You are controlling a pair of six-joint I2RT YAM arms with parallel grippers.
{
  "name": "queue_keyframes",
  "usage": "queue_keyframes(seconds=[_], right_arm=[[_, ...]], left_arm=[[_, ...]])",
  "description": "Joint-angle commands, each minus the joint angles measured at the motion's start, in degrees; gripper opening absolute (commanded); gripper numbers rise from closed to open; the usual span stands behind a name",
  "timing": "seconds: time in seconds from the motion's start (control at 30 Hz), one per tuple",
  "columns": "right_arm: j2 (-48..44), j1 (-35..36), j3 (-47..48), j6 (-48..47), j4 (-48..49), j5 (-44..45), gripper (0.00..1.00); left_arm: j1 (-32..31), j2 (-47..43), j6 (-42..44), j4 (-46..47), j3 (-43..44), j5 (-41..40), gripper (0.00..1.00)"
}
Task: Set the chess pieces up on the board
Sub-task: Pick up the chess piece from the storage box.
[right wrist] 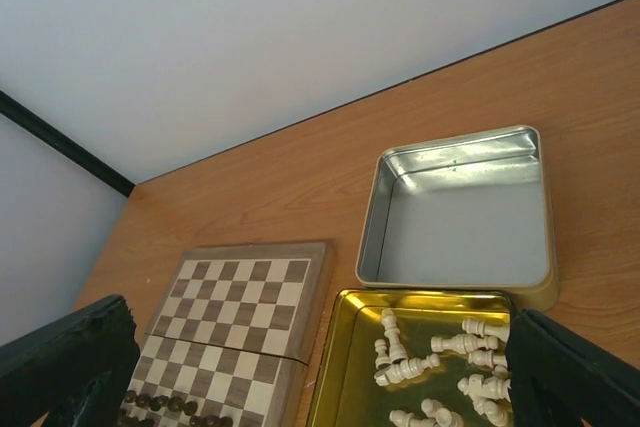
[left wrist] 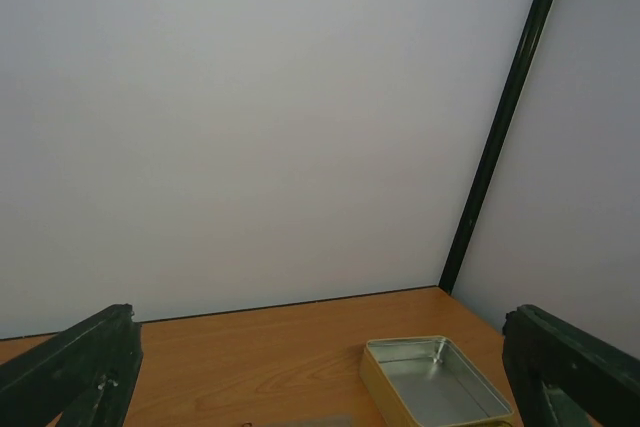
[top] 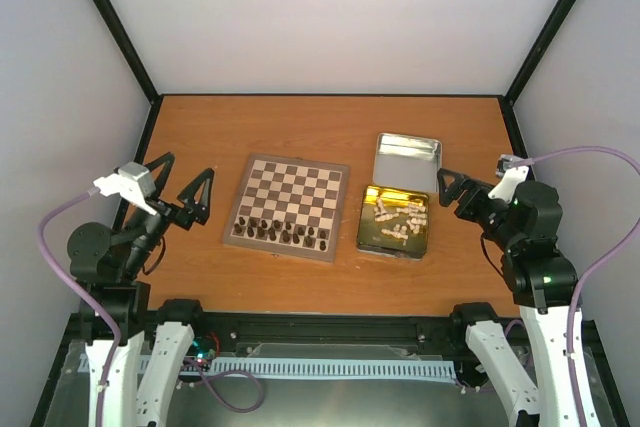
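Observation:
The board [top: 295,187] lies mid-table, and dark pieces [top: 275,234] fill its two near rows. The cream chess pieces [top: 403,219] lie jumbled in a gold tin [top: 363,234] right of the board. In the right wrist view they [right wrist: 440,367] lie low between my fingers, and the board [right wrist: 240,297] is on the left. My left gripper [top: 188,169] hangs open left of the board, holding nothing. My right gripper [top: 450,192] hangs open just right of the tin, also holding nothing. The left wrist view has my left gripper [left wrist: 322,319] wide open, with mostly wall beyond it and the table low down.
A silver tin lid [top: 407,160] lies behind the gold tin, touching it. The lid [left wrist: 440,382] also shows in the left wrist view and the lid [right wrist: 455,217] in the right wrist view. White walls with black corner posts close in the table.

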Motion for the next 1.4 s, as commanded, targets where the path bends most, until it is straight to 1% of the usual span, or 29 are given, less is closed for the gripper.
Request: queue_keyframes(seconds=[0.0,0.13,0.23,0.33,0.47,0.63,0.7,0.77,0.9,1.0,1.07,1.1,1.17,1.37], right_arm=[[1.13,-0.65,-1.08,2.19,0.54,0.86,1.00],[2.34,-0.68,-2.64,2.55,2.49,-2.75,1.00],[3.85,-0.67,-3.12,0.22,4.68,-8.20,1.00],[5.16,-0.70,-4.02,-1.49,6.12,-11.62,1.00],[7.91,-0.63,-5.48,-4.34,6.53,-13.05,0.94],[15.45,-0.48,-6.70,-6.35,7.09,-13.22,0.82],[19.29,0.69,-7.02,-6.47,7.89,-12.10,0.77],[22.37,3.53,-7.07,-6.70,8.25,-8.44,0.73],[29.37,13.38,-6.29,-6.15,8.65,2.56,0.64],[35.95,17.92,-5.60,-5.49,10.07,8.42,0.51],[40.24,19.04,-5.50,-5.36,11.80,10.67,0.42],[42.35,19.32,-5.39,-5.21,12.78,11.35,0.39],[46.10,19.81,-4.85,-5.77,14.23,11.96,0.36],[54.89,20.95,-2.16,-8.01,16.56,12.94,0.34]], left_arm=[[0.71,0.78,1.02,2.98,-0.14,3.30,1.00],[0.68,0.46,-1.03,4.74,-3.03,6.51,1.00],[0.67,0.36,-4.44,8.88,-6.79,9.50,1.00],[0.69,0.78,-7.60,13.15,-10.76,11.93,1.00],[0.66,2.41,-11.16,18.54,-14.85,13.08,1.00],[0.71,7.01,-14.37,22.37,-16.58,15.19,1.00],[0.66,8.67,-14.51,22.59,-16.47,15.43,1.00],[0.68,9.87,-14.13,22.54,-16.47,15.51,1.00],[0.72,11.37,-13.93,22.62,-16.84,15.29,1.00],[0.65,11.78,-14.19,23.31,-17.67,15.21,1.00],[0.66,11.98,-14.01,23.61,-18.04,14.68,1.00],[0.69,12.19,-13.81,23.57,-17.97,14.47,1.00],[0.67,12.80,-13.12,23.21,-17.61,14.20,1.00],[0.68,14.59,-12.86,23.29,-17.00,14.08,1.00]])
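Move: The white pieces lying in the left part of the gold storage box, around the king, are about 10 cm ahead of my right hand, 9 cm to its left and some 30 cm below. The other white pieces lie about 5 cm right of them and 3 cm nearer; the silver lid is 13 cm farther out than them and 6 cm to their right. The chessboard's middle is about 22 cm left of them, level with them. From my left hand they lie roughly 14 cm ahead, 36 cm right and 40 cm below. I drop my empty right hand about 26 cm towards the white pieces in the left part of the box, also going some 9 cm left and 7 cm forward, tipping the fingers steeply down and narrowing them from wide open to about a third, still short of the pieces. My left hand, wide open, sinks 11 cm and eases forward and slightly right towards the chessboard, fingers tilting down. ##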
